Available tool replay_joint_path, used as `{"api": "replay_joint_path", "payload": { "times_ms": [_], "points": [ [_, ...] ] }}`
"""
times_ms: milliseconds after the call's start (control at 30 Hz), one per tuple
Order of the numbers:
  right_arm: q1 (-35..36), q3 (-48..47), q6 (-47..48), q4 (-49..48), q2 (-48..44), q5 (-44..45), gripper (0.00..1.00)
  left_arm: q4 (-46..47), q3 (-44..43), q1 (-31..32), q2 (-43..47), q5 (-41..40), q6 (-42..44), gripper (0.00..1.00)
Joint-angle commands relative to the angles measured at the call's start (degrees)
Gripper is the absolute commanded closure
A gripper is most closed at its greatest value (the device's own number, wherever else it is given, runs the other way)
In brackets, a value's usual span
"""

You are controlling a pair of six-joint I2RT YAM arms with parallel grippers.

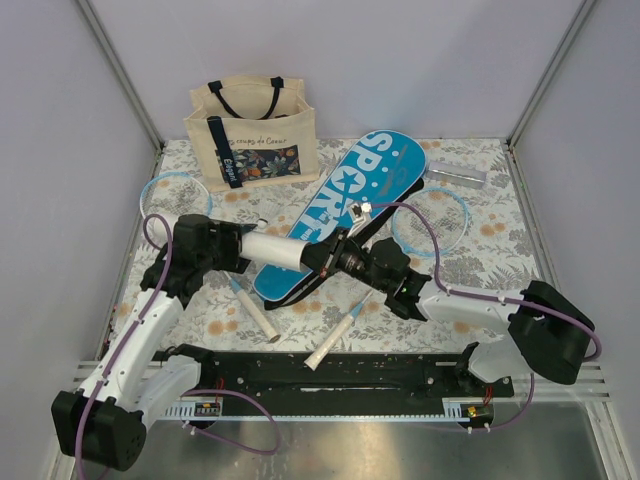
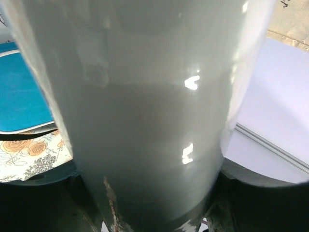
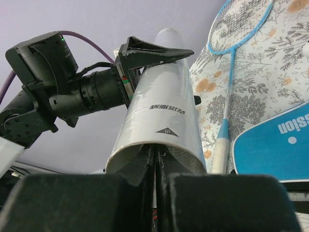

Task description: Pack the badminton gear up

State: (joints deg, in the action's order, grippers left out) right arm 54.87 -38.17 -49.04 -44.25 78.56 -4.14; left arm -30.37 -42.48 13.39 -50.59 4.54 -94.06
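My left gripper (image 1: 252, 246) is shut on the white tube (image 1: 278, 251) and holds it level above the mat, open end toward the right arm. In the left wrist view the tube (image 2: 145, 111) fills the frame between dark fingers (image 2: 256, 193). My right gripper (image 3: 155, 153) is shut, its tips just inside the tube's open mouth (image 3: 159, 121); nothing shows between them. The blue SPORT case (image 1: 355, 195) lies flat behind the tube. One racket (image 1: 247, 303) lies at the left, the other racket (image 1: 345, 328) at the right with its head (image 1: 430, 215) by the case.
A beige tote (image 1: 255, 130) with black straps stands at the back left. A clear plastic piece (image 1: 455, 176) lies at the back right. Grey walls enclose the floral mat (image 1: 500, 240). A black rail (image 1: 330, 370) runs along the near edge.
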Motion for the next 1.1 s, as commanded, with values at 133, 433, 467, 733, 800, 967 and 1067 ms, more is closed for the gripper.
{"api": "replay_joint_path", "payload": {
  "times_ms": [133,433,467,733,800,967,1067],
  "points": [
    [0.59,-2.35,-1.76,-1.9,0.54,0.27,0.82,4.18,0.29,-0.03,2.78,0.39,0.19,0.43],
    [0.59,1.87,-1.5,10.74,-11.05,3.88,0.45,2.69,-1.55,-0.03,3.39,-4.27,0.55,0.43],
    [0.59,2.22,-1.33,11.89,-12.11,3.79,0.45,2.42,-1.73,-0.03,3.48,-5.84,0.63,0.43],
    [0.24,2.84,5.69,25.76,-21.69,11.77,0.44,0.4,-3.49,-0.03,4.27,-10.51,1.77,0.43],
    [-1.51,2.49,7.98,29.91,-23.54,13.45,0.44,-0.04,-3.58,-0.03,4.79,-11.56,2.3,0.43],
    [-12.31,2.14,11.24,38.0,-25.74,11.27,0.44,-0.22,-1.82,-0.12,6.64,-13.67,4.32,0.43],
    [-18.91,1.17,14.48,42.48,-25.39,9.24,0.44,-0.22,0.02,-0.29,7.78,-12.45,4.85,0.43]
  ]
}}
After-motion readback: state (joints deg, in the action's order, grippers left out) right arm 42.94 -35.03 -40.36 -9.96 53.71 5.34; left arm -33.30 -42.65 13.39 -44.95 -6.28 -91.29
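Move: The right hand's shut fingertips are already at the tube's open mouth, whose middle lies about 1 cm ahead and 1 cm to their left, level with them. The racket bag's middle is some 16 cm ahead and 9 cm right of this hand, and the right racket's handle 17 cm back and 7 cm right, both about 22 cm below. From the left hand, which grips the tube, the mouth is roughly 16 cm right, 1 cm back and slightly higher. Right fingers open in the tube's mouth and withdraw some 13 cm right, left hand easing the tube left. ##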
